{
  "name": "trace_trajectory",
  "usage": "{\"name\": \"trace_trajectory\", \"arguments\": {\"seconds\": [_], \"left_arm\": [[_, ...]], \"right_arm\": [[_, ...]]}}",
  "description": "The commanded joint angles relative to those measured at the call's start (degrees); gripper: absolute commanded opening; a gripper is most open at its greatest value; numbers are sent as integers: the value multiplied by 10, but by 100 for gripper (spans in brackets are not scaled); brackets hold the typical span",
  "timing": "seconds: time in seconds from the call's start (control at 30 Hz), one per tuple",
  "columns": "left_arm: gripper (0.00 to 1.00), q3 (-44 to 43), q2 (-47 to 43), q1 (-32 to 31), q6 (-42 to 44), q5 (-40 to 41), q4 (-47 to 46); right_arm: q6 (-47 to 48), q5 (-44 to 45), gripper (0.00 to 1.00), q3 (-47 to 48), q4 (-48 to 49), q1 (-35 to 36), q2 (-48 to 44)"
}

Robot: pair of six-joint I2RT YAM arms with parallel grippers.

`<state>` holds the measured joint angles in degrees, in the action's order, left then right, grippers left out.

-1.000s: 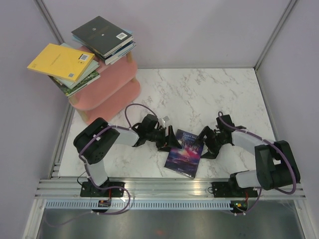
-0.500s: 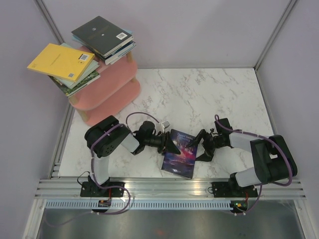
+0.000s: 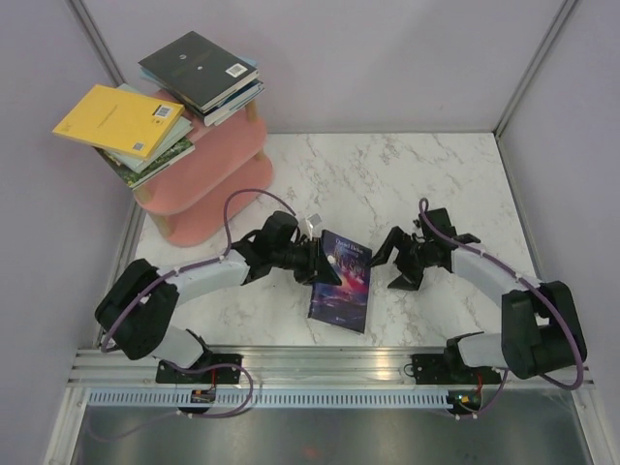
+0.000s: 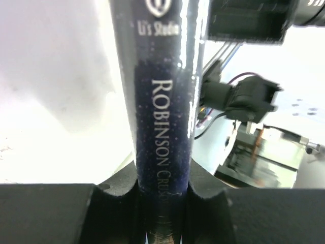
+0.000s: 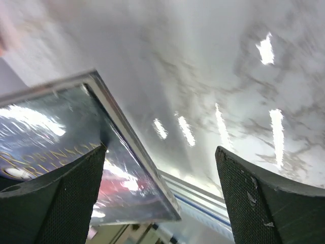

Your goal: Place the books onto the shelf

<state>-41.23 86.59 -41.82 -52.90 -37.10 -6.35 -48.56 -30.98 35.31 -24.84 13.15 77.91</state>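
Observation:
A purple galaxy book (image 3: 341, 283) is over the marble table (image 3: 407, 174) between my two arms. My left gripper (image 3: 324, 265) is shut on its spine, and in the left wrist view the dark blue spine (image 4: 162, 101) sits pinched between both fingers of the left gripper (image 4: 162, 195). My right gripper (image 3: 389, 263) stands open just right of the book, touching nothing. In the right wrist view the book's glossy cover (image 5: 76, 152) lies beside the left finger of the right gripper (image 5: 161, 152). The pink shelf (image 3: 218, 160) stands at the back left.
On the shelf's top board lies a stack of books with a black cover (image 3: 201, 70) uppermost. A second pile topped by a yellow book (image 3: 116, 118) overhangs the shelf's left side. Purple walls enclose the table, and a metal rail (image 3: 329, 363) runs along its near edge.
My left arm rose and its jaws closed on the book's spine. The book turned and shifted a little. My right gripper rose a little, staying open near the book.

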Motion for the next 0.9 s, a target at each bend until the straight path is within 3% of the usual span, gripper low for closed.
{"name": "trace_trajectory", "arguments": {"seconds": [0.0, 0.13, 0.23, 0.27, 0.33, 0.5, 0.63, 0.73, 0.87], "left_arm": [[2, -110, -89, 6, 60, 31, 117], [2, -224, -149, 29, 100, 61, 253], [2, -374, -178, 86, 121, 67, 369], [2, -406, -182, 133, 123, 59, 415], [2, -509, -185, 205, 134, 26, 452], [2, -727, -144, 292, 178, -25, 551], [2, -901, -110, 380, 155, -56, 567], [2, -958, -93, 458, 130, -82, 564], [2, -941, -93, 549, 108, -89, 544]], "right_arm": [[32, 46, 94, 108, 6, -1, -52], [8, 31, 95, 200, 4, -1, -63], [-12, 27, 95, 240, 5, -1, -57], [-15, 27, 95, 249, 7, -1, -55], [-9, 24, 95, 252, 10, -1, -50], [-3, 20, 95, 240, 13, 0, -43], [7, 22, 95, 238, 13, 7, -39], [12, 22, 95, 242, 14, 15, -35], [15, 23, 95, 244, 12, 32, -27]]}}
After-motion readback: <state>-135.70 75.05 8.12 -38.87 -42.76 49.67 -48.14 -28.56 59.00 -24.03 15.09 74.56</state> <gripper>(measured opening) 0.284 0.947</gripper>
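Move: Ahead and to the left of the left hand, which already grips the Robinson Crusoe book by its spine, the pink shelf's top board lies about 22 cm farther out, 33 cm to the left and some 23 cm higher. On it, the yellow book's stack is about 17 cm ahead, 39 cm left and 30 cm up, the black book's stack 27 cm ahead, 27 cm left and 31 cm up. From the open right hand, the top board is some 19 cm ahead and 45 cm left, 28 cm up. Sweeping the book up some 50 cm, the left hand keeps its spine grip and swings about 23 cm left towards the shelf, going forward about 11 cm and then drawing partly back. Its wrist turns some 70 degrees, bringing the fingers from right-and-down to roughly level, forward-right. The right hand withdraws up and forward, still open, tipping up about 30 degrees. ##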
